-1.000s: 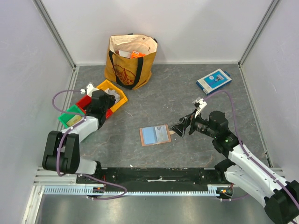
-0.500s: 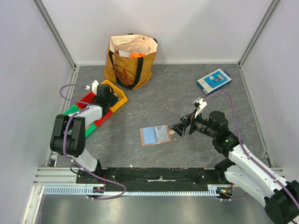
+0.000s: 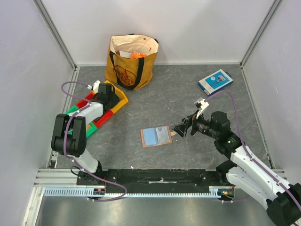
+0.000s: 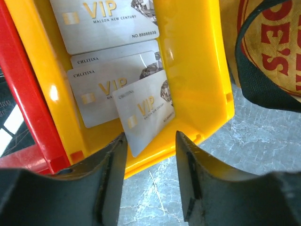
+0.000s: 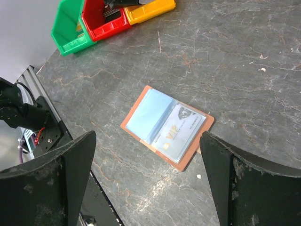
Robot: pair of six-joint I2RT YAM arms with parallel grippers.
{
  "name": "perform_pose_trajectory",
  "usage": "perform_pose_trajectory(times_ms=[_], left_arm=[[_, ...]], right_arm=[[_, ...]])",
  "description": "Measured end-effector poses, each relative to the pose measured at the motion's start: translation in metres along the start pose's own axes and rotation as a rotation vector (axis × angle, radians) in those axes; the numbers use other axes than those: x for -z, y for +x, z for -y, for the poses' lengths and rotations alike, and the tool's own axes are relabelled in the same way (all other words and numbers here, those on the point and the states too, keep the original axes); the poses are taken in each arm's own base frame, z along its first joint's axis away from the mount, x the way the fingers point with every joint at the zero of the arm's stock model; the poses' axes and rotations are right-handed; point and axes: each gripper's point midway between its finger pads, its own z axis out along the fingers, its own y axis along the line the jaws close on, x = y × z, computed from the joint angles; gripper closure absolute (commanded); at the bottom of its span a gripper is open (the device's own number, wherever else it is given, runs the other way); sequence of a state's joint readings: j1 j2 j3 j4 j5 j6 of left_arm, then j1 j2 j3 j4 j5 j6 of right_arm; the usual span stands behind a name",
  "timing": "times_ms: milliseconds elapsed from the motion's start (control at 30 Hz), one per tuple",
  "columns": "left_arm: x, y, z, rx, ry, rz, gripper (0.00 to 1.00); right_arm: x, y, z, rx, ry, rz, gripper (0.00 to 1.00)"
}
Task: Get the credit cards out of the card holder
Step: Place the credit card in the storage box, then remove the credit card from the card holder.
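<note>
The card holder [image 3: 156,136] lies open and flat on the table, its pale blue sleeves up [image 5: 167,127]. One credit card [image 5: 182,129] marked VIP shows inside its right sleeve. My right gripper [image 5: 146,136] hovers wide open above and to the right of the holder [image 3: 181,128], touching nothing. At the back left, my left gripper [image 4: 149,136] stands open over the near end of the yellow bin [image 4: 197,70], with nothing between its fingers. Several credit cards [image 4: 108,89] lie in that bin. One card [image 4: 143,110] rests tilted against the bin's end wall.
A red bin [image 5: 101,21] and a green bin [image 5: 70,28] sit beside the yellow one along the left wall. A tan tote bag [image 3: 131,59] stands just behind the bins. A blue-and-white flat box [image 3: 215,81] lies at the back right.
My left gripper has come down lower over the yellow bin, and its jaws have gone from shut to open. The right arm has stayed still.
</note>
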State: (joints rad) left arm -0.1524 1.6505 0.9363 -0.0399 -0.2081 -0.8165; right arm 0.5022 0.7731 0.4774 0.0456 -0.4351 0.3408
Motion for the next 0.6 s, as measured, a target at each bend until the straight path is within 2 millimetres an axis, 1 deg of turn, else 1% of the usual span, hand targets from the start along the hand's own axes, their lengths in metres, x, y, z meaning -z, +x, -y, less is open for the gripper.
perform_pose_trajectory(times_ms=[100, 200, 267, 433, 533, 600], left_arm=[[0.005, -0.003, -0.001, -0.026, -0.011, -0.001, 0.36], [0.011, -0.012, 0.002, -0.049, -0.009, 0.018, 0.26], [0.017, -0.018, 0.005, -0.061, 0.0, 0.032, 0.25], [0.04, -0.031, 0.016, -0.108, 0.044, 0.065, 0.24], [0.059, -0.032, 0.03, -0.152, 0.092, 0.082, 0.24], [0.077, -0.026, 0.046, -0.195, 0.146, 0.086, 0.24]], right_arm=[[0.001, -0.001, -0.001, 0.002, 0.0, 0.002, 0.02], [0.002, -0.001, -0.001, 0.002, 0.002, 0.002, 0.02], [0.002, -0.002, 0.0, 0.0, 0.009, 0.0, 0.02], [0.003, -0.007, -0.001, -0.006, 0.02, -0.009, 0.02], [0.001, -0.006, 0.001, -0.016, 0.029, -0.027, 0.02], [-0.001, -0.002, 0.003, -0.025, 0.034, -0.048, 0.02]])
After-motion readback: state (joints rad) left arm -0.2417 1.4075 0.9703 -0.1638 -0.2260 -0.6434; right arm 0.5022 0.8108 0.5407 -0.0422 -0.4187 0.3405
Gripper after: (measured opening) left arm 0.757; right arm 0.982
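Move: The card still in the open card holder lies about 18 cm back and 21 cm to the right of the left gripper, some 5 cm lower. The card just delivered lies 2 cm ahead and 1 cm left, 3 cm down in the yellow box, whose middle is 3 cm ahead and 3 cm left. The red box sits 10 cm left, 3 cm back. From the idle right gripper, the holder's card lies 3 cm ahead, 4 cm left, 15 cm below. Raise the left gripper almost straight up off the delivered card and out of the yellow box, about 9 cm, gathering speed, while the half-open fingers spread to roughly three quarters. Near the top, swing right and back by 2 to 3 cm each, turning clockwise some 10 degrees and letting the fingertips tip slightly upward. ##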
